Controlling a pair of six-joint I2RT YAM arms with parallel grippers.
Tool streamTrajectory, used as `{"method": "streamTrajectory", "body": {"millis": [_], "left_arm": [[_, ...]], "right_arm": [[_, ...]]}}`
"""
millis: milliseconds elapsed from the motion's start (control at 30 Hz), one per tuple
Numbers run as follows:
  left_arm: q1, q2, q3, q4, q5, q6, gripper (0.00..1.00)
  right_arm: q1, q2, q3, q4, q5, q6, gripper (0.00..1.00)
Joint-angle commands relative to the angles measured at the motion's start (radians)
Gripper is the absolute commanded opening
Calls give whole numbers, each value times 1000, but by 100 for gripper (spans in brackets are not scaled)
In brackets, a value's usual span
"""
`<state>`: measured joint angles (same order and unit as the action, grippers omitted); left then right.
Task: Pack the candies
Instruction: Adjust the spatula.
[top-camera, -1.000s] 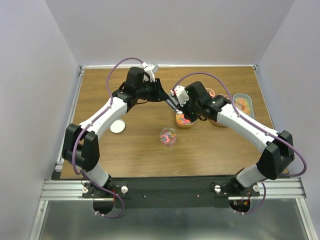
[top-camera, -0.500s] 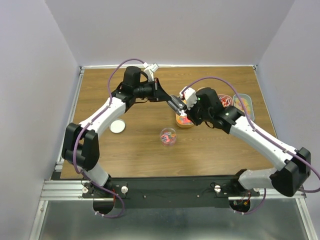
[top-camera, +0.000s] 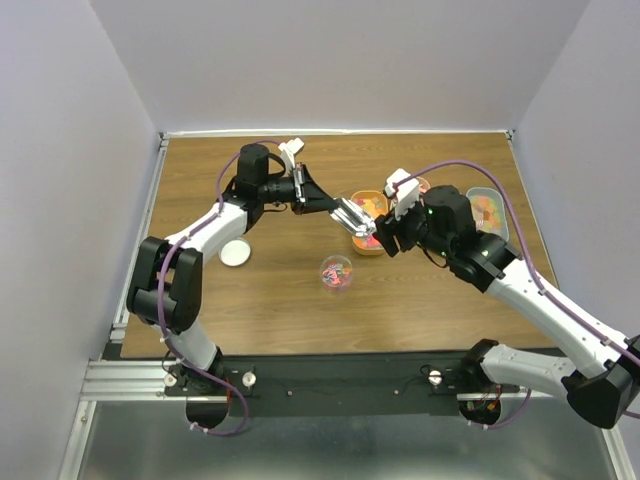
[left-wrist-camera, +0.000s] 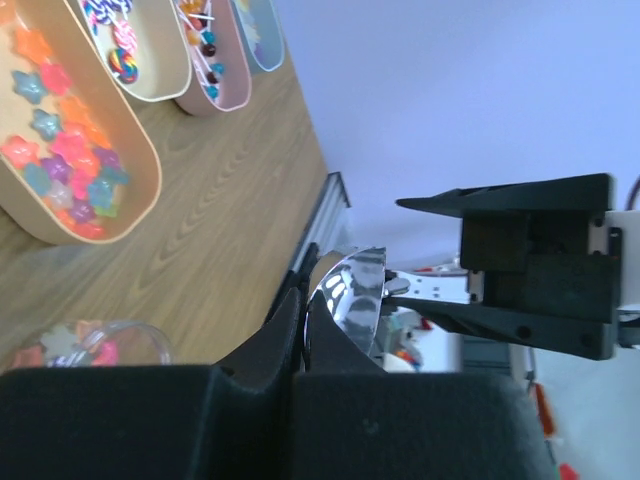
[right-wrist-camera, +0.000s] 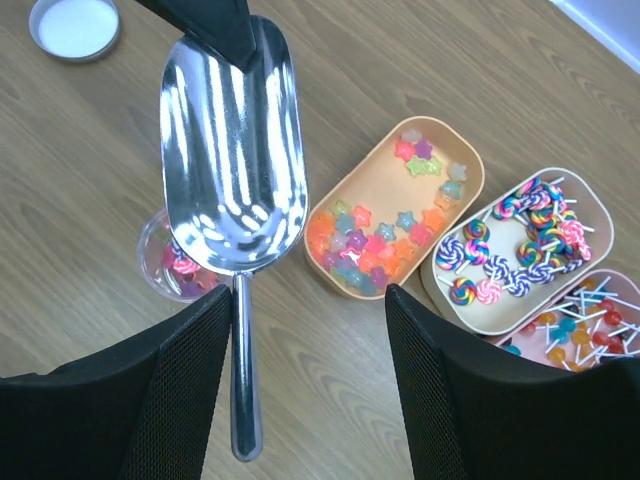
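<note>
An empty metal scoop (right-wrist-camera: 232, 150) hangs over the table, above a clear cup (right-wrist-camera: 172, 262) that holds a few candies. My left gripper (top-camera: 322, 206) is shut on the scoop's front rim (left-wrist-camera: 345, 290), its jaws pinched together on the metal. The right gripper (right-wrist-camera: 310, 400) stands open; the scoop's handle (right-wrist-camera: 241, 370) lies just inside its left finger, with a wide gap to the other finger. More star-shaped candies (right-wrist-camera: 372, 245) fill the orange tray (top-camera: 372, 246) beside the cup (top-camera: 336, 272).
A white lid (top-camera: 235, 253) lies on the left of the wooden table. To the right of the orange tray stand a cream tray of swirl lollipops (right-wrist-camera: 520, 250) and a pink tray of small lollipops (right-wrist-camera: 575, 320). A pale tray (top-camera: 487, 210) sits at the far right.
The left gripper has shut on the scoop's rim. The right gripper has opened off the handle and moved up, and the scoop now hangs from the left gripper.
</note>
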<state>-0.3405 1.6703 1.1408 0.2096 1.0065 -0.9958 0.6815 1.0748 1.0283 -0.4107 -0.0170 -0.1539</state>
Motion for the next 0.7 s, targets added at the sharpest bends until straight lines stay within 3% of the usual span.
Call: {"method": "streamTrajectory", "body": {"millis": [0,433,600,667], "left_arm": [[11,17,-38,209,99,-249,0],[12,12,-49,232,84,-320,0],[11,12,-61,232,81,-320,0],[11,14,-62,234,86,-319,0]], "right_arm": [[6,-10,-30,39,-37,8,69],[7,-30,-39,50,-46,-18,48],[9,-23,-27,52,-57,-24,32],[6,-19,-22,52,-64,-26,32]]}}
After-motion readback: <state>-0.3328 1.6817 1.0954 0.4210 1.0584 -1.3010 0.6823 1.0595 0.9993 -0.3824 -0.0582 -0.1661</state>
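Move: The spatula's handle, its blade tip held in the left fingers, lies about 3 cm below the open right fingers, 1 cm back and 2 cm left of their midpoint. The candy jar is some 11 cm left of the right hand, level with it; the orange candy box 14 cm ahead and 3 cm left, both about 19 cm below. From the left hand the handle is roughly 7 cm back and 11 cm to the right, slightly lower. The spatula, still pinched by its blade tip, is lifted about 2 cm by the left hand while that wrist turns some 10 degrees, its fingers tipping up to bring the handle into the right grip. The right hand stays nearly in place, and its wide-open fingers close to about half that gap around the handle. ##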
